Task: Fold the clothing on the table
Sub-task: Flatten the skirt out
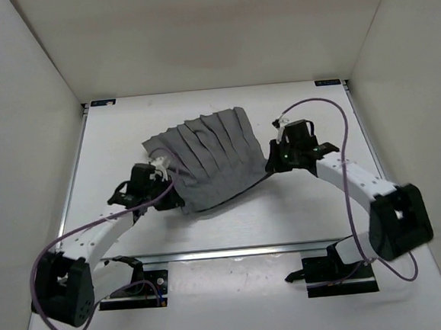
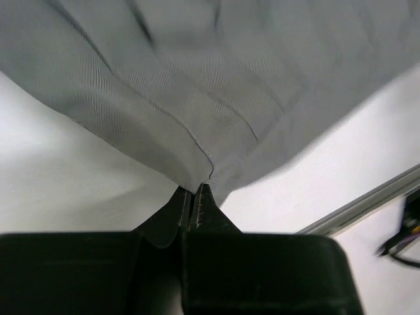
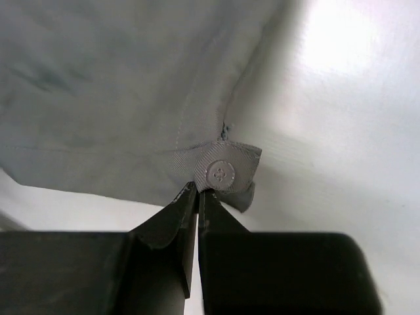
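The clothing (image 1: 208,154), a dark grey pleated skirt, lies on the white table (image 1: 301,212) between the two arms. My left gripper (image 1: 166,169) is at its left edge, shut on a pinch of the fabric (image 2: 197,125). In the left wrist view that gripper (image 2: 195,188) has its tips closed on the waist-end corner. My right gripper (image 1: 270,161) is at the skirt's right corner. In the right wrist view this gripper (image 3: 197,190) is shut on the waistband tab just below a grey button (image 3: 220,173).
White walls enclose the table on three sides. A metal rail (image 1: 242,250) runs along the near edge, with the arm bases (image 1: 339,266) behind it. Purple cables (image 1: 339,117) loop off both arms.
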`<control>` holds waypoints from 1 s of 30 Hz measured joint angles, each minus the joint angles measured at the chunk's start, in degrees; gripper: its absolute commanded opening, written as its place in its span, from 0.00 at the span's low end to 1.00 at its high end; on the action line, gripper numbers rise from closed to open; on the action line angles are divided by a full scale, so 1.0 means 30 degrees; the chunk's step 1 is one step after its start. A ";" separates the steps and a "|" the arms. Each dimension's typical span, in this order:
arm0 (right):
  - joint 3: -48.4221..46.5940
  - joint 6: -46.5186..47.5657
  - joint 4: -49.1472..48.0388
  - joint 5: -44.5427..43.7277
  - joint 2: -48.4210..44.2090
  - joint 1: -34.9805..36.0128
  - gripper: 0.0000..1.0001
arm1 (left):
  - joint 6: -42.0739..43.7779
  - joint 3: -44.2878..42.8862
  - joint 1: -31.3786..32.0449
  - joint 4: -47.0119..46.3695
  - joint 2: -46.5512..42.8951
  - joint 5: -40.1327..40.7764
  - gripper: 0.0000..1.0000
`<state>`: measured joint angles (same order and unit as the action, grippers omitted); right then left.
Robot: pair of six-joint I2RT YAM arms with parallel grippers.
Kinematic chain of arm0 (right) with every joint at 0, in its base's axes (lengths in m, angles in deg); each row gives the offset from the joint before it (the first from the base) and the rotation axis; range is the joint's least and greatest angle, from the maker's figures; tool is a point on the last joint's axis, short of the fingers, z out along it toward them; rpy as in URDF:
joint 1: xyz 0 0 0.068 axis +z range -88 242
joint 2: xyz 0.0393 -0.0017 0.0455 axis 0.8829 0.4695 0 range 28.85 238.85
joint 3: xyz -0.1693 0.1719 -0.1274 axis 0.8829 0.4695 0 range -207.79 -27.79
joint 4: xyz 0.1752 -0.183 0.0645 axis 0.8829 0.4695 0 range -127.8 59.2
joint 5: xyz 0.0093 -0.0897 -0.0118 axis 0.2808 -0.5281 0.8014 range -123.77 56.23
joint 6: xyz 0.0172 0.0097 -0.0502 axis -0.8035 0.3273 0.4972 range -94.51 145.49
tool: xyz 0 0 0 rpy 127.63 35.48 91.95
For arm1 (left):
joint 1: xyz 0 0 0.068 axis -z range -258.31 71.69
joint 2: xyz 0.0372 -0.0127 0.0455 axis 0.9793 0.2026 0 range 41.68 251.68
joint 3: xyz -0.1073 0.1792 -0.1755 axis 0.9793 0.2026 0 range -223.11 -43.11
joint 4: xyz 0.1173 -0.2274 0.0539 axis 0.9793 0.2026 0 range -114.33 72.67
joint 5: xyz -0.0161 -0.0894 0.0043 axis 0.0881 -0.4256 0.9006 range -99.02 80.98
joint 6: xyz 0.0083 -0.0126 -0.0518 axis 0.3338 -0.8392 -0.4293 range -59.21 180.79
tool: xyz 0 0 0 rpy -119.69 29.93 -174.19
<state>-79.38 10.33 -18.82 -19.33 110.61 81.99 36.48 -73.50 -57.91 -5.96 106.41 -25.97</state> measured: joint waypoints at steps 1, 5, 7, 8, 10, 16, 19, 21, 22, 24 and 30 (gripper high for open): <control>-0.0299 0.0109 0.0466 -0.0029 -0.1056 0.0219 0.00 | 0.0182 -0.0991 -0.0335 0.0911 -0.0525 0.0029 0.00; -0.3082 0.0612 0.1887 -0.0182 -0.4736 0.1173 0.00 | 0.0670 -0.6462 -0.1523 0.3016 -0.2113 0.0146 0.00; -0.5122 0.0911 0.2506 -0.0204 -0.5770 0.1246 0.00 | 0.0823 -0.8983 -0.1931 0.3388 -0.2514 0.0160 0.00; -0.6178 0.1071 0.2856 -0.0291 -0.6054 0.1246 0.00 | 0.0860 -1.0105 -0.2069 0.3650 -0.2608 0.0160 0.00; -0.7759 0.1341 0.3177 -0.0335 -0.6346 0.1239 0.00 | 0.0918 -1.1948 -0.2098 0.3891 -0.2594 0.0153 0.00; -0.9617 0.2208 0.3745 0.0095 -0.5064 0.0576 0.00 | 0.1005 -1.4644 -0.2579 0.4095 -0.0546 -0.0160 0.00; -1.0965 0.2754 0.3963 0.0051 -0.2849 0.0401 0.00 | 0.1246 -1.6546 -0.2827 0.4503 0.2484 -0.0117 0.00; -1.2648 0.3242 0.4248 -0.0058 -0.0401 0.0291 0.00 | 0.1450 -1.8586 -0.2987 0.5136 0.4830 -0.0109 0.00; -1.3777 0.3519 0.4656 -0.0277 0.0772 0.0291 0.00 | 0.1566 -2.0189 -0.3082 0.5712 0.6171 -0.0138 0.00; -1.6422 0.4189 0.5493 -0.0794 0.2776 0.0372 0.00 | 0.1902 -2.3846 -0.3279 0.6717 0.8699 -0.0109 0.00; -2.1238 0.5166 0.5727 -0.1268 0.3745 0.0022 0.00 | 0.2215 -2.9135 -0.3701 0.7111 1.0331 -0.0022 0.00</control>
<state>-143.10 25.83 -1.64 -23.13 121.84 82.05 43.12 -160.90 -69.01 15.37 137.40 -26.04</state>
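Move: Both hands already pinch the skirt's near waistband corners, the right one at the button. The skirt's middle lies about 13 cm ahead of the left hand, 10 cm to its right and 5 cm below; from the right hand it is some 4 cm ahead, 17 cm to the left and 8 cm below. The far-left hem corner is roughly 19 cm ahead and 9 cm left of the left hand, the far-right one 19 cm ahead and 8 cm left of the right hand. Keeping their shut pinch on the two waistband corners, both hands whip the skirt up fast, nearly 30 cm, the left also going forward a little. They then swing forward about 15 cm with a slight dip and finish by rising again, the fingers tipping up some 40 degrees in all. ##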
